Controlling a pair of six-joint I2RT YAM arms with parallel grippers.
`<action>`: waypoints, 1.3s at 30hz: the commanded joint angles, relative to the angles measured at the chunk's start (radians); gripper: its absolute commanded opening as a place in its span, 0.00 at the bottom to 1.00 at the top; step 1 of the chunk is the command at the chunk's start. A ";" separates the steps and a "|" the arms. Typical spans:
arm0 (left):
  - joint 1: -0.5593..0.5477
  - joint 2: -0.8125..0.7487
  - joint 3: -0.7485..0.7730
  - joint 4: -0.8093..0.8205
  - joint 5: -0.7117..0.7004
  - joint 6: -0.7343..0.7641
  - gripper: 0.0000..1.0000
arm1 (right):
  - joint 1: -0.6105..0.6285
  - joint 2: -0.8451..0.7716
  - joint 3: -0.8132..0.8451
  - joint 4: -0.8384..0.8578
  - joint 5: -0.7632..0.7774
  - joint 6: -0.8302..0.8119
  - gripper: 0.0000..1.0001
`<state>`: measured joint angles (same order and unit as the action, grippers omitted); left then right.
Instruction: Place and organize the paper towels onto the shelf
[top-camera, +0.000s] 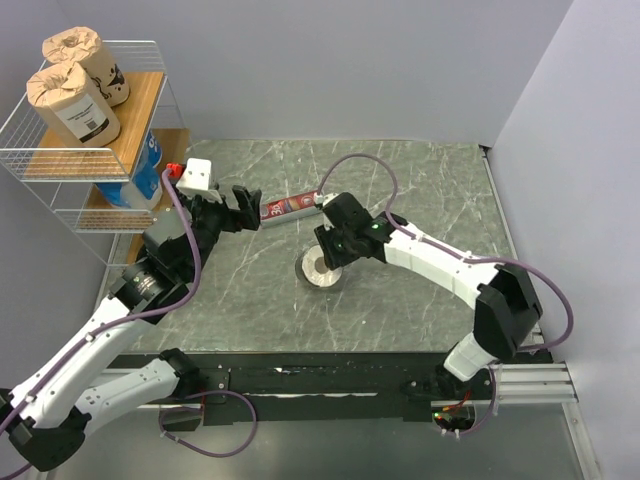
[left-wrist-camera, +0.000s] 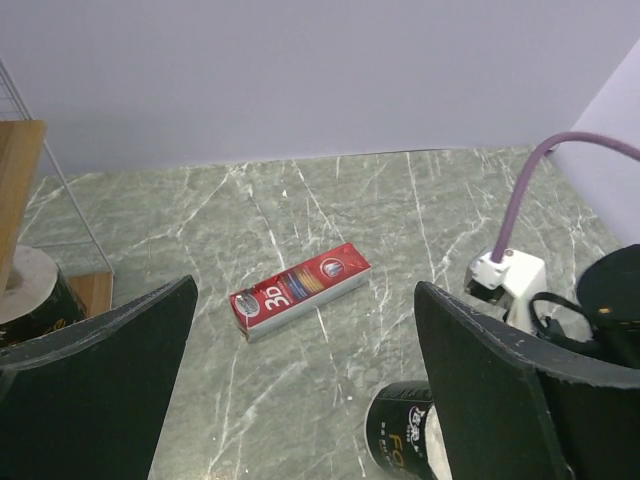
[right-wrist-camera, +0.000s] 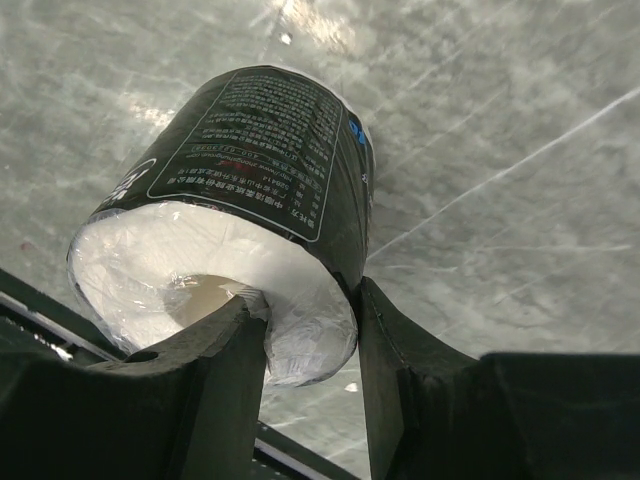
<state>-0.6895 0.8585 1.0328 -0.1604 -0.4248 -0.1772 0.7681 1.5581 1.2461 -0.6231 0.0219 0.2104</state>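
A dark paper towel roll (right-wrist-camera: 250, 150) is held tilted over the marble table. My right gripper (right-wrist-camera: 310, 320) is shut on its wall, one finger inside the hollow core and one outside; from above, the right gripper (top-camera: 325, 257) is over the same roll (top-camera: 320, 270). My left gripper (top-camera: 228, 205) hovers open and empty near the shelf (top-camera: 148, 95). Two kraft-brown rolls (top-camera: 75, 100) stand on the top board and a blue-and-white roll (top-camera: 145, 170) sits on the middle tier. In the left wrist view, another dark roll (left-wrist-camera: 25, 290) shows at the shelf's lowest board.
A flat red box (top-camera: 290, 207) lies on the table between the two grippers, straight ahead of the left gripper (left-wrist-camera: 304, 288). The right arm's white camera block and purple cable (left-wrist-camera: 510, 275) are close on its right. Grey walls close in the back and right.
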 joint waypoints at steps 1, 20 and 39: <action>0.004 0.000 -0.010 0.058 -0.014 0.018 0.96 | 0.007 0.031 0.087 -0.003 0.042 0.112 0.32; -0.048 0.255 0.166 -0.128 0.162 0.064 0.96 | -0.029 -0.320 -0.124 0.013 0.197 0.144 0.69; -0.317 0.732 0.363 -0.306 0.253 -0.220 0.93 | -0.214 -0.951 -0.490 -0.030 0.332 0.198 0.75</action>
<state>-0.9894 1.5429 1.3746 -0.4664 -0.2348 -0.3241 0.5617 0.6540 0.7757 -0.6418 0.3000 0.4103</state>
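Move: The right hand holds the black paper towel roll by its rim just over the table, the roll's middle about 2 cm back, 3 cm left and 4 cm below that hand; its set-down spot is right under the roll, about 10 cm below the hand. From the empty left hand the same roll lies about level in reach, some 13 cm right and 29 cm lower. The red box lies some 17 cm ahead of the left hand, 5 cm right and 31 cm below. The right fingers, still pinching the roll's rim, lower it a last 1.5 cm onto the table and open to let go, then the hand lifts clear and sweeps about 17 cm right, rising and drawing back a little. Meanwhile the open left hand swings some 20 cm right and 16 cm down towards the roll, tipping fingers-down about 30 degrees and turning clockwise, ending above and slightly right of the roll. ##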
